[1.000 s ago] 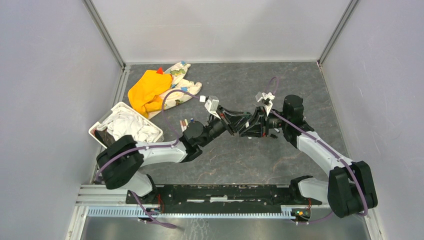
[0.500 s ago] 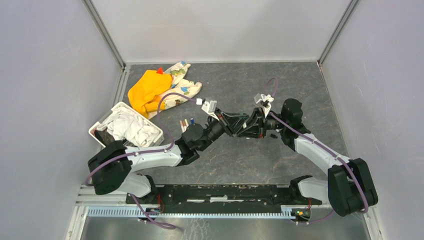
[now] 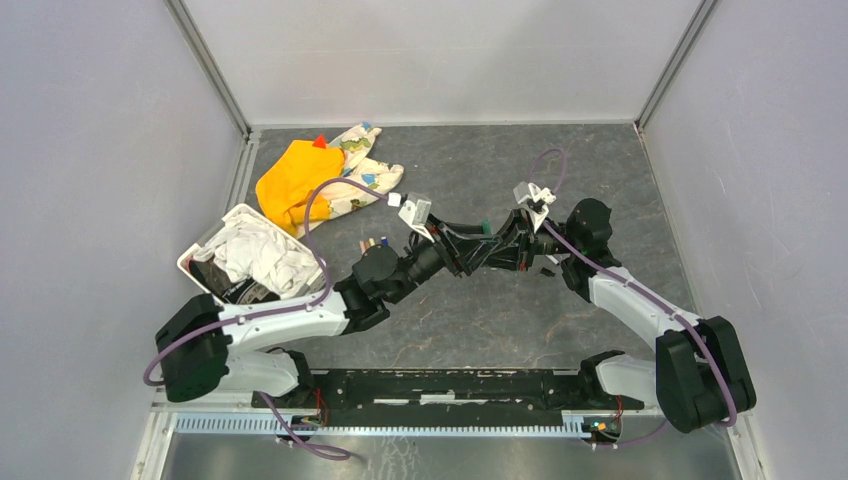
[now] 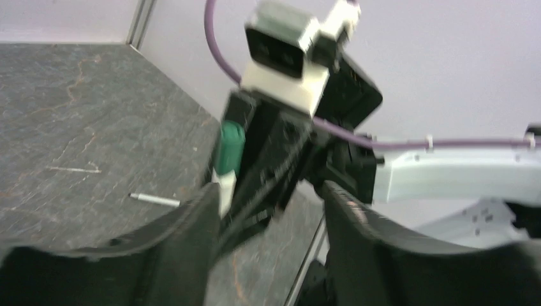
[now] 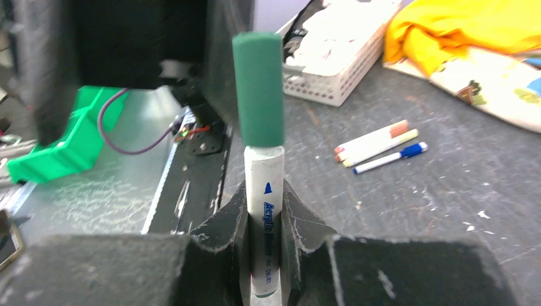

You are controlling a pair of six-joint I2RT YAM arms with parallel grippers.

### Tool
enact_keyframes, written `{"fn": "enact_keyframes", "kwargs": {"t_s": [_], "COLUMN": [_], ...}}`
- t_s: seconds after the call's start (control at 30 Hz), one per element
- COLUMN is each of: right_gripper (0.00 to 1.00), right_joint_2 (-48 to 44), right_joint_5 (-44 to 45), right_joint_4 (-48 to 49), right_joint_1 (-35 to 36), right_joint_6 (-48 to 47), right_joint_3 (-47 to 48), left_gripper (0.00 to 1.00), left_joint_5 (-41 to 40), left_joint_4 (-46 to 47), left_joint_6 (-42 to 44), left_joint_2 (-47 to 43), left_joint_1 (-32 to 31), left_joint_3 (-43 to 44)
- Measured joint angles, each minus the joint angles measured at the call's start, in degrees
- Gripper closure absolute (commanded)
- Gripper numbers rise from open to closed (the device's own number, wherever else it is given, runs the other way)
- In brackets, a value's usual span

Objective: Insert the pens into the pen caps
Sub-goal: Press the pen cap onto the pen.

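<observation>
My right gripper (image 5: 265, 191) is shut on a white-barrelled pen (image 5: 265, 223) that stands upright between its fingers. A dark green pen cap (image 5: 258, 89) sits on the pen's top end. In the top view the same cap (image 3: 484, 228) shows between the two grippers above mid-table. My left gripper (image 4: 271, 191) faces it with jaws apart and nothing between them; the capped pen (image 4: 228, 150) is just beyond its left finger. Four more pens (image 5: 376, 143) lie side by side on the table.
A white basket (image 3: 212, 233) of cloth stands at the left. Orange cloth (image 3: 295, 178) and patterned cloth (image 3: 362, 170) lie at the back left. A white pen with a black end (image 4: 156, 200) lies on the table by the grippers. Walls close in three sides.
My left gripper has opened and drawn back slightly to the left, off the green cap. The cap stays on the pen in my right gripper, which has hardly moved.
</observation>
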Motion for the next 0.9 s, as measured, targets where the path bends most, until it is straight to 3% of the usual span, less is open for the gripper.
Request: {"fn": "enact_keyframes", "kwargs": {"t_s": [0.13, 0.5, 0.73, 0.9], "right_gripper": [1.0, 1.0, 1.0, 1.0], "right_joint_2": [-0.3, -0.7, -0.7, -0.6], "right_joint_5": [2.8, 4.4, 4.1, 3.6], "right_joint_4": [2.0, 4.4, 4.9, 4.9], "right_joint_1": [-0.7, -0.8, 0.2, 0.4], "right_joint_6": [0.8, 1.5, 1.5, 1.5], "right_joint_3": [0.0, 0.0, 0.0, 0.0], "left_gripper": [0.09, 0.01, 0.0, 0.02], "left_joint_5": [1.3, 1.1, 15.7, 27.2], "left_joint_4": [-5.6, -13.7, -8.3, -5.5], "left_joint_6": [2.5, 6.6, 5.0, 4.8], "left_joint_2": [-6.1, -11.4, -6.5, -1.5], "left_joint_1": [-1.4, 1.4, 14.8, 18.2], "left_joint_3": [-2.8, -5.3, -1.0, 4.4]}}
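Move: The green pen cap, already on the upright pen in the right hand, lies about 3 cm ahead of the left hand and 3 cm to its right, roughly level with it. From the right hand the cap is some 5 cm straight above. Down on the table, about 25 cm below the left hand, the three loose pens lie about 11 cm ahead and 19 cm left, and a small black cap about 11 cm ahead and 18 cm right. The green cap is left standing on its pen as the left hand, its already half-open fingers spreading wide, backs off to the left, back and down, about 3 cm each way. It then swings forward some 7 cm and rises about 5 cm, ending off the cap's left side. The right hand keeps its pinch on the pen barrel and lifts slightly. ##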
